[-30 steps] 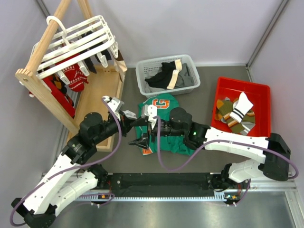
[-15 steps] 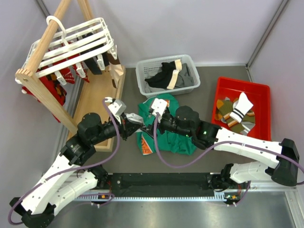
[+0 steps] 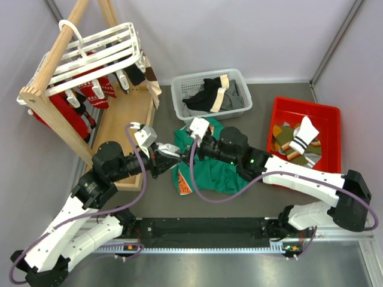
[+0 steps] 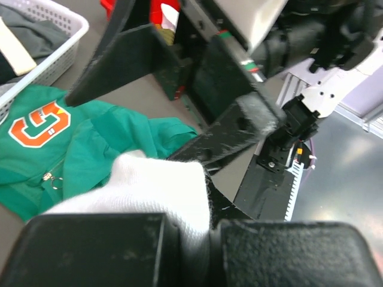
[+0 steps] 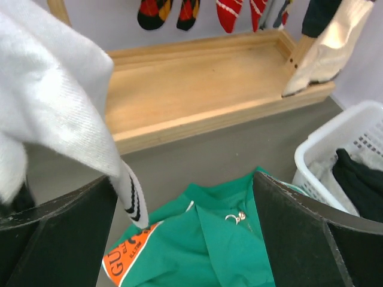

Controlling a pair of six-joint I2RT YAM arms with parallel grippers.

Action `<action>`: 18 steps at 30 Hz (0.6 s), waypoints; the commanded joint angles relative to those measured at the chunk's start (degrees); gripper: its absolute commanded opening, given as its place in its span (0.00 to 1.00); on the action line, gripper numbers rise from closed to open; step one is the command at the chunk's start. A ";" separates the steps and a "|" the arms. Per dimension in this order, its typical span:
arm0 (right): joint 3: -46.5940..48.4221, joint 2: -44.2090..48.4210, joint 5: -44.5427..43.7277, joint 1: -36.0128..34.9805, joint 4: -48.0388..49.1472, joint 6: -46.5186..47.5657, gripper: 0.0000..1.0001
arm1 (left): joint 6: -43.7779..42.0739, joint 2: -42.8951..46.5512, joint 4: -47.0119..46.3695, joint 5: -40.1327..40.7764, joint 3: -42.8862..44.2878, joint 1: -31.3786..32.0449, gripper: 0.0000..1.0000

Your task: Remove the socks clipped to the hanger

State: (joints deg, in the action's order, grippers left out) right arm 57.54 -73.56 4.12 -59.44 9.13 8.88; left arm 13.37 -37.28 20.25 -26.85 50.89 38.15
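Note:
My left gripper [image 3: 163, 156] is shut on a white sock [image 3: 175, 154] above the green shirt. In the left wrist view the sock [image 4: 149, 185] bulges out from between the pressed fingers [image 4: 96, 251]. My right gripper [image 3: 187, 149] faces it, open wide. The sock's [image 5: 54, 113] black-marked end hangs just inside that gripper's [image 5: 182, 197] left finger [image 5: 54, 239], unpinched. The white slatted hanger [image 3: 96, 54] hangs on the wooden rack at far left. Red socks [image 3: 99, 94] and a black one [image 3: 136, 75] are clipped under it.
The pale wooden A-frame rack [image 3: 60, 116] and its base board [image 5: 197, 95] stand left. A green shirt [image 3: 215, 173] lies under the grippers. A white basket [image 3: 209, 95] of dark garments sits behind. A red bin [image 3: 305, 140] with several socks is at right.
My right gripper's jaws have spread wider and it has shifted toward the white basket. The left gripper stays shut on the white sock. The hanger's socks have swung.

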 commanded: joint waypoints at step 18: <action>-3.31 -1.59 18.47 2.22 16.10 -2.90 0.00 | -0.18 -1.92 -3.02 -2.25 3.60 0.17 0.08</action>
State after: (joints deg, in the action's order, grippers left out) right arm 55.77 -78.08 19.49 -58.08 20.93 8.08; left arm 14.44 -38.72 19.86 -30.87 51.79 38.15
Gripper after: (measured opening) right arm 0.014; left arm 0.026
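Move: The white sock is shut in the left fingers. Its free part stands about 1 cm ahead and 2 cm right of the left hand, level with it, and roughly 3 cm back, 4 cm left and 1 cm above the open right gripper. That gripper lies some 4 cm ahead, 6 cm right and 1 cm below the left hand. From the right hand, the green jersey is about 10 cm right, 1 cm back and 26 cm down; the white basket is some 27 cm ahead, 11 cm right and 24 cm down. Slide the right gripper left, then also back, about 4 cm in all, towards the white sock's free part, turning it some 15 degrees counter-clockwise. On the way, shut its wide-open fingers fully, pinching the sock's lower edge just beyond the left fingertips. Keep the left gripper shut on the sock, letting it drift only about a centimetre. ##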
